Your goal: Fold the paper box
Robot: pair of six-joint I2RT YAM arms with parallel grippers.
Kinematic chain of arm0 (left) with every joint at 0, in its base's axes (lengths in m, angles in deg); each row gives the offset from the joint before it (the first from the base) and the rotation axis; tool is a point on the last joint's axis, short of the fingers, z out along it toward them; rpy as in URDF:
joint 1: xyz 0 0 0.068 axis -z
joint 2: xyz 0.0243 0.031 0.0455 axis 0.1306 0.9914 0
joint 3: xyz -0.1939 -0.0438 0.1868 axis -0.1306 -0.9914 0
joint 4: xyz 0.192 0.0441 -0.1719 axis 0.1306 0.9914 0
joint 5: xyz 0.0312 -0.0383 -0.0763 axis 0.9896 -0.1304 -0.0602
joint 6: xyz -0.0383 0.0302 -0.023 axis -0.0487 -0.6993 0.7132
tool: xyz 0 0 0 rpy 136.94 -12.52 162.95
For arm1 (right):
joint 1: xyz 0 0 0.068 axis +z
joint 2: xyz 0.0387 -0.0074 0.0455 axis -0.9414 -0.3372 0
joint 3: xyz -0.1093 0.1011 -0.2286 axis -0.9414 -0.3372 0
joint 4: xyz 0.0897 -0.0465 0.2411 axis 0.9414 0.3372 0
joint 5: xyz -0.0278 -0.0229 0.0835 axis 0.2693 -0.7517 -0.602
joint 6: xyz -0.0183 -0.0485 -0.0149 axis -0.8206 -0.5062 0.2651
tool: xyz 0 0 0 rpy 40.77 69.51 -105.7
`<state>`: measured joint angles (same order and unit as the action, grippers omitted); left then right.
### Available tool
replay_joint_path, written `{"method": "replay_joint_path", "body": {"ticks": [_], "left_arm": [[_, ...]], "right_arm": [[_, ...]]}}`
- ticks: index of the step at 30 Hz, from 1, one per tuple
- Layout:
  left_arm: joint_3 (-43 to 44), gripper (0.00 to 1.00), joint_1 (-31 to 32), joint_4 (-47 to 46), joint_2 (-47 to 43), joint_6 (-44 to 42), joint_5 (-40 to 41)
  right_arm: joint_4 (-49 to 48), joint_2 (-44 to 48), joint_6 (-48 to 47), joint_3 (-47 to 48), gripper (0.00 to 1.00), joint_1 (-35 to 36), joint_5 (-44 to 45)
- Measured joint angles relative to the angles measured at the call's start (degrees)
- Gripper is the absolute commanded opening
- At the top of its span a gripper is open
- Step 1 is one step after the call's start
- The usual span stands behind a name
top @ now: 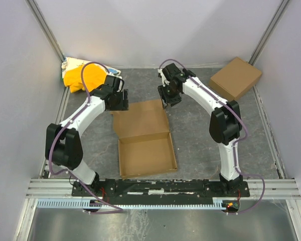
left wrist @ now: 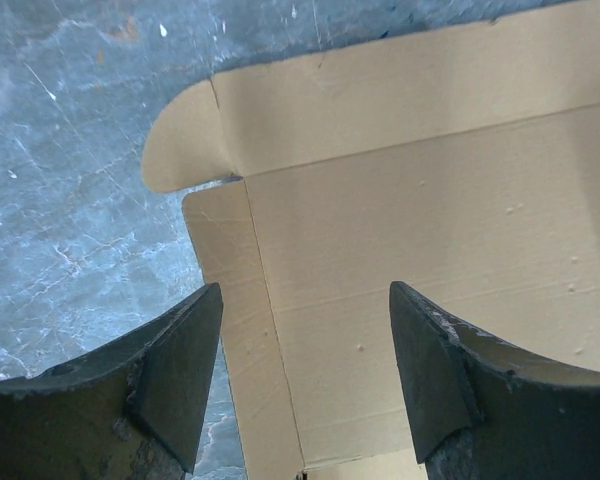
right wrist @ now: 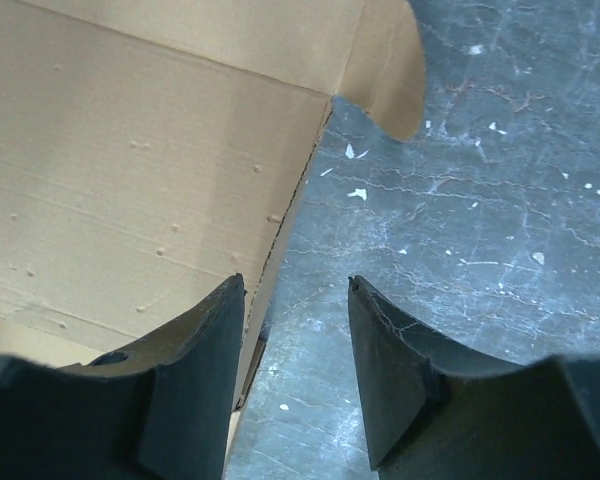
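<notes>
The paper box (top: 146, 156) lies mid-table, a plain brown mailer. Its near half is formed into a shallow tray with raised walls. Its lid (top: 140, 119) is open toward the far side. My left gripper (top: 119, 100) hovers at the lid's far left corner. In the left wrist view the open left gripper (left wrist: 305, 300) stands over the lid's side flap (left wrist: 225, 300), below a rounded tab (left wrist: 180, 150). My right gripper (top: 169, 98) is at the lid's far right corner. The open right gripper (right wrist: 295, 290) straddles the lid's right edge (right wrist: 280, 240), with nothing between its fingers.
A second closed brown box (top: 236, 78) sits at the back right. A yellow-and-white cloth bundle (top: 83, 75) lies at the back left, behind my left arm. White walls enclose the grey tabletop (top: 200, 145) on three sides.
</notes>
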<state>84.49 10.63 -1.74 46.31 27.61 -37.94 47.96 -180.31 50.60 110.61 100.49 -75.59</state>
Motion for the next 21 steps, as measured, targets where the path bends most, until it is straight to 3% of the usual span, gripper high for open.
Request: {"method": "replay_joint_path", "body": {"ticks": [12,15,21], "left_arm": [[-0.5,0.73,-0.2,2.2,2.8,-0.6,-0.6],[-0.5,0.73,-0.2,2.1,3.4,-0.6,-0.6],[-0.6,0.71,-0.2,1.5,7.1,-0.6,-1.0]], "right_arm": [[4.3,-5.4,-0.5,3.6,0.39,0.0,-2.4],[4.4,-6.9,-0.6,4.2,0.32,0.0,-2.5],[4.8,-8.3,-0.7,4.4,0.09,0.0,-2.0]]}}
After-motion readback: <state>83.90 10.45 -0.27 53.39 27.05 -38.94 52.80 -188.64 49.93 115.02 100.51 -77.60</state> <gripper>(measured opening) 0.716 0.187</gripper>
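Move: The lid's right side flap runs under the right hand's left fingertip; its middle is about 3 cm back, 1 cm left and 5 cm down. The lid's right corner tab lies some 5 cm ahead of that hand, and the open box body roughly 19 cm back and 7 left. From the left hand, the lid's left side flap is about 5 cm back, 3 left and 7 down; the lid panel is centred some 3 cm back and 8 right. The right fingers come down astride the lid's right side flap and pinch it, going from half open to nearly shut as the hand sinks about 5 cm and eases slightly back. The left hand drops some 5 cm towards the left side flap with a slight draw back, its fingers tilting nearly 10 degrees steeper and staying wide open. ##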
